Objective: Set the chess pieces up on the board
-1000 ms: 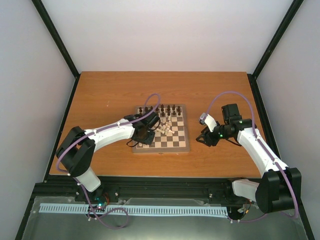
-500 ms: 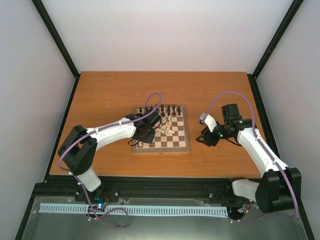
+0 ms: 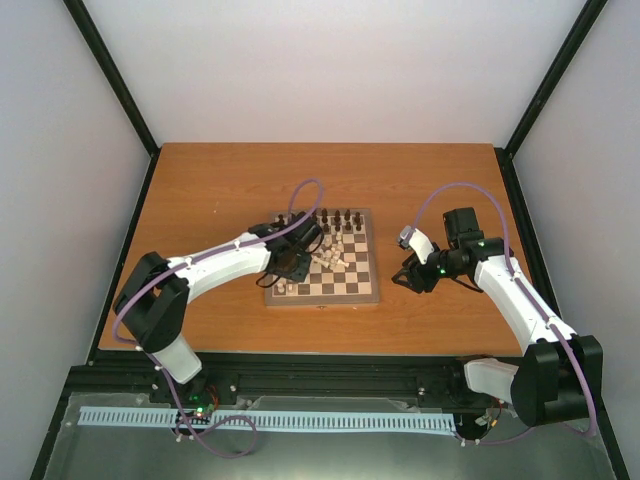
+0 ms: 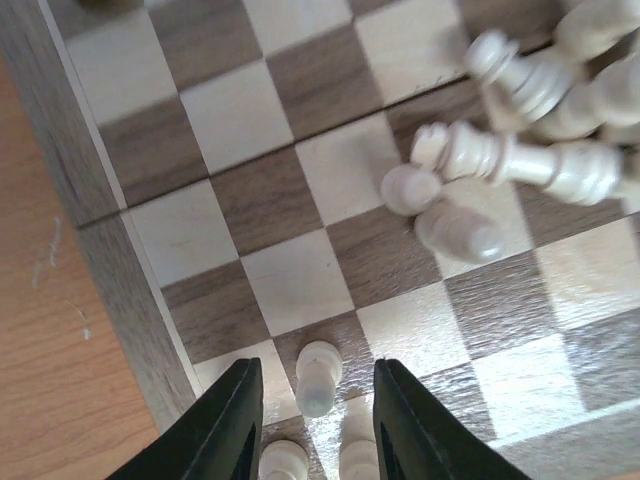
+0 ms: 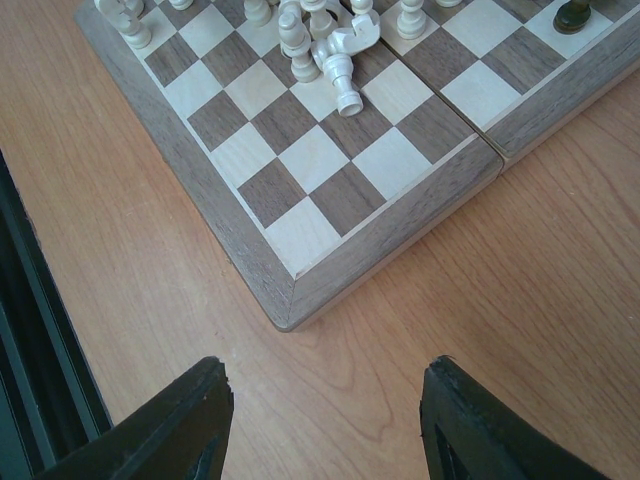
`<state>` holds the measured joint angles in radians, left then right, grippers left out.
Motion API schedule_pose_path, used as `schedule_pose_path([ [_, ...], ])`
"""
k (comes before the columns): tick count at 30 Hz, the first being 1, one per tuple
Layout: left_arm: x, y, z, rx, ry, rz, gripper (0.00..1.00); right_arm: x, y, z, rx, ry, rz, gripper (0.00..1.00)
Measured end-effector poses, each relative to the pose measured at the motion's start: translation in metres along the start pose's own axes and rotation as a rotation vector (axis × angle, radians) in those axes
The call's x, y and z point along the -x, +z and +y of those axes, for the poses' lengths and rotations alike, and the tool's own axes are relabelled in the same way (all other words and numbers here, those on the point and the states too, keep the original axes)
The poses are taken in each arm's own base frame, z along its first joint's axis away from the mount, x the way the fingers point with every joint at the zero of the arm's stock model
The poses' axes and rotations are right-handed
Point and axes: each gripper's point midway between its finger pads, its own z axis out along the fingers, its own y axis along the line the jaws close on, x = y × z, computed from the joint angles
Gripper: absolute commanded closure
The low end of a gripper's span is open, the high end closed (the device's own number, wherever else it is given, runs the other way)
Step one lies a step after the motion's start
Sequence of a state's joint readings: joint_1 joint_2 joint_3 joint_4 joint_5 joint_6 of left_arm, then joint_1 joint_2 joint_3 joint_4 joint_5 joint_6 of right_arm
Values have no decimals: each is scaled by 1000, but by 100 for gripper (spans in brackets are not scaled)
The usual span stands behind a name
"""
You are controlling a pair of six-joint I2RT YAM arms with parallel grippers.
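Observation:
The board (image 3: 320, 299) lies mid-table, with dark chess pieces (image 3: 330, 217) standing along its far row. Cream chess pieces (image 4: 520, 170) lie in a toppled heap near the centre, and the right wrist view shows the heap (image 5: 320, 40) too. My left gripper (image 3: 290, 268) hangs over the board's near-left corner. In its wrist view the left gripper (image 4: 314, 365) is open around an upright cream pawn (image 4: 318, 378), with a gap on each side. Two more cream pawns (image 4: 283, 460) stand just below it. My right gripper (image 3: 408, 277) is open and empty.
The right gripper (image 5: 325, 365) hovers over bare wood just off the board's near-right corner (image 5: 285, 300). A dark piece (image 5: 573, 15) stands at the board's far edge. The black table rail (image 5: 30, 330) runs close on the left of that view.
The left jaws have parted from the cream pawn, which stands on its square. The left arm shifted slightly. The right arm has not moved.

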<state>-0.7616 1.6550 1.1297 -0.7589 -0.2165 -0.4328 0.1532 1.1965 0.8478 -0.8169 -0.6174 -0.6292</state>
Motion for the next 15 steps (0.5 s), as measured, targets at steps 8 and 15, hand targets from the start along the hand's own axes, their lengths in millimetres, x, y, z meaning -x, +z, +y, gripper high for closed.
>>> schedule_pose_path([
  [8,41,-33,-12,-63,-16,-121,65,-1,0,0,1,1,2,47],
  [15,54,-11,-31,-89,2,-89,68,-1,0,0,2,1,3,46],
])
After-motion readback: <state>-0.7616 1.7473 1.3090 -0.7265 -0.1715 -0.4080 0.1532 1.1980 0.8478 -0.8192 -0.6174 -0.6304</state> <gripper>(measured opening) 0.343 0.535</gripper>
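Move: The upright white pawn at the near-left edge of the heap lies about 5 cm right of the left hand, 4 cm ahead and 3 cm below. A shorter pawn stands 2 cm beyond it and 1 cm to its left; a toppled white piece lies 2 cm beyond and 3 cm right of it. The set-down pawn is 3 cm below the left hand, 1 cm back. From the idle right hand, the upright pawn is some 22 cm left, 4 cm ahead, 9 cm below. Left hand arcs up, then down, about 5 cm right and 4 cm forward towards the upright pawn, fingers parted. ##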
